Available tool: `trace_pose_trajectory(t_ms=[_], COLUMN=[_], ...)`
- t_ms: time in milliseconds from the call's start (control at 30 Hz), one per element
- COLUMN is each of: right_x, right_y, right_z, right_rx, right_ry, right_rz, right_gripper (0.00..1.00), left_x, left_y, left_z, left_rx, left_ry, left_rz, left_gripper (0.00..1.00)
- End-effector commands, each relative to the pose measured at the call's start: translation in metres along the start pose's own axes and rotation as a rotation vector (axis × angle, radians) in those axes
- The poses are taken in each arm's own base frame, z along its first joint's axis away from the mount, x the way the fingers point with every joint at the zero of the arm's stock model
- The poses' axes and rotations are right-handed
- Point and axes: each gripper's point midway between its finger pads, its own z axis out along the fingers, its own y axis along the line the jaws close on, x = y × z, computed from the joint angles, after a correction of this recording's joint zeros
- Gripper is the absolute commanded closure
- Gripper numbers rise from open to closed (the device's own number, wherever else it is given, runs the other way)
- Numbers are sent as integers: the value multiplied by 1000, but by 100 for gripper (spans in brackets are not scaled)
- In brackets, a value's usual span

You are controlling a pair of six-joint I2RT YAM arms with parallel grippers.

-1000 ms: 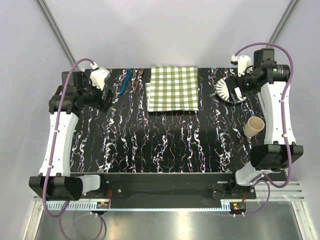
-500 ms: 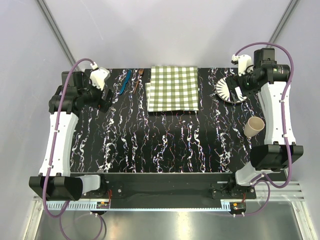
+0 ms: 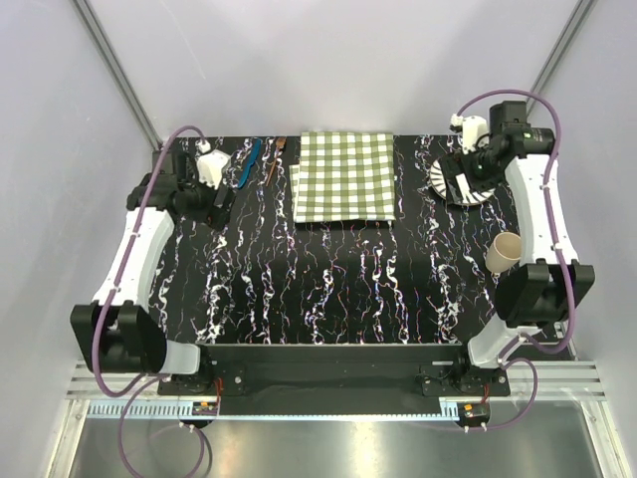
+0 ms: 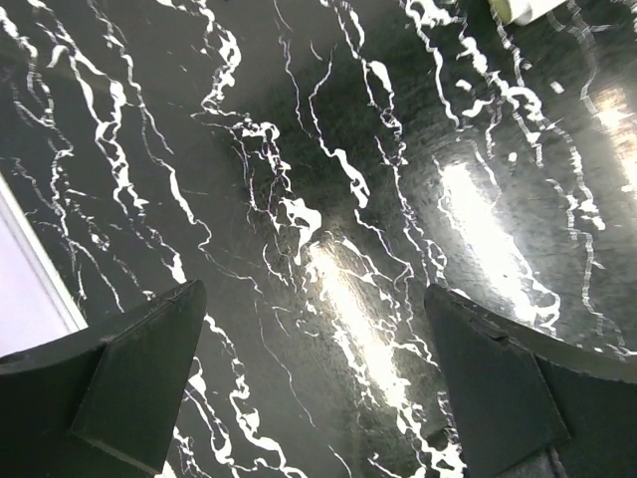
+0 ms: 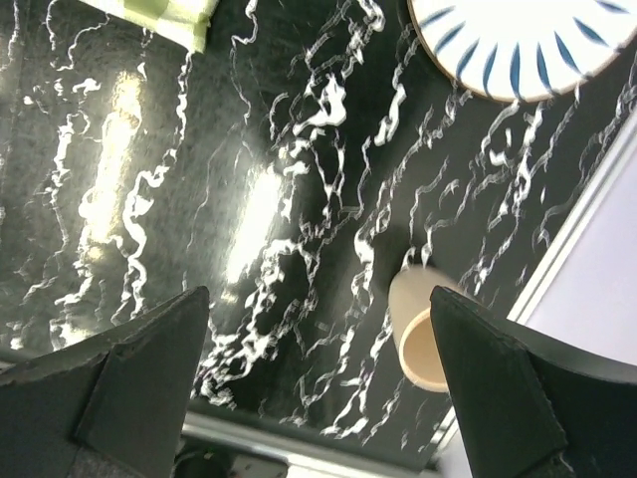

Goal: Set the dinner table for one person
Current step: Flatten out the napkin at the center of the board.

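Note:
The dinner table point(image 3: 328, 289) is black with white veins. At its back lie a green-and-white checked cloth point(image 3: 345, 176), a blue utensil point(image 3: 247, 164) and a brown utensil point(image 3: 275, 164). A white plate with blue stripes point(image 3: 443, 177) sits at the back right, and a beige cup point(image 3: 505, 252) stands upright near the right edge. My left gripper point(image 3: 221, 191) hangs open beside the blue utensil, over bare tabletop point(image 4: 328, 199). My right gripper point(image 3: 470, 182) is open above the plate's right side. The right wrist view shows the plate point(image 5: 528, 45) and the cup point(image 5: 423, 339), with nothing between the fingers.
Grey walls close in the table on the left, back and right. The right wrist view catches a corner of the cloth point(image 5: 169, 15) and the table's right edge point(image 5: 567, 239). Both arm bases stand along the near edge.
The left arm has swung inward, and its gripper is now closer to the blue utensil. The right wrist has shifted left and slightly to the front over the plate. Both grippers stay open.

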Motion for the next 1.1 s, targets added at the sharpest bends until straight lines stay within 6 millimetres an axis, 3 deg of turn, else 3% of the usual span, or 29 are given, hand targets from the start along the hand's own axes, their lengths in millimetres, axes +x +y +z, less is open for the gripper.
trace_pose_trajectory(t_ms=[0, 233, 333, 367, 433, 467, 500, 533, 767, 833, 1000, 1067], right_x=[-26, -32, -37, -40, -40, -40, -40, -40, -36, -37, -29, -25], right_y=[17, 50, 52, 51, 48, 45, 44, 40, 28, 27, 23, 19], right_z=[17, 63, 74, 74, 77, 78, 78, 78, 69, 64, 58, 54], right_rx=[-6, 82, 112, 121, 132, 151, 162, 181, 242, 253, 281, 303], right_ry=[-66, -66, -66, -69, -59, -51, -45, -39, -16, -22, -11, -1], right_rz=[-144, -452, -490, -491, -505, -516, -533, -537, -582, -587, -583, -586], right_gripper=[0, 0, 0, 0, 0, 0, 0, 0, 0, 0, 1, 1], left_x=[-27, -29, -37, -45, -43, -54, -48, -58, -53, -46, -55, -50], left_y=[7, -10, -25, -35, -40, -49, -53, -62, -124, -131, -147, -151], left_z=[10, 45, 54, 57, 64, 67, 72, 76, 99, 114, 144, 159], left_rx=[-62, -135, -153, -152, -179, -189, -202, -209, -59, -48, 4, 30], left_ry=[-78, -64, -75, -102, -96, -137, -129, -172, -259, -242, -255, -226], left_rz=[86, 301, 393, 427, 480, 514, 541, 592, 822, 868, 903, 909], left_gripper=[1, 1, 1, 1, 1, 1, 1, 1, 1, 1, 1, 1])
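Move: The napkin's middle lies about 23 cm ahead of the left hand, 29 to its right and 20 below. The brown fork is some 26 ahead and 13 right, the blue knife 26 ahead and 7 right. From the right hand, the napkin is about 21 ahead, 31 left and 24 below; the plate 20 ahead and 4 left, the cup level and 6 right. Left hand sweeps about 17 cm right, sinking, towards the napkin; right swings left and down, then eases rightward. ##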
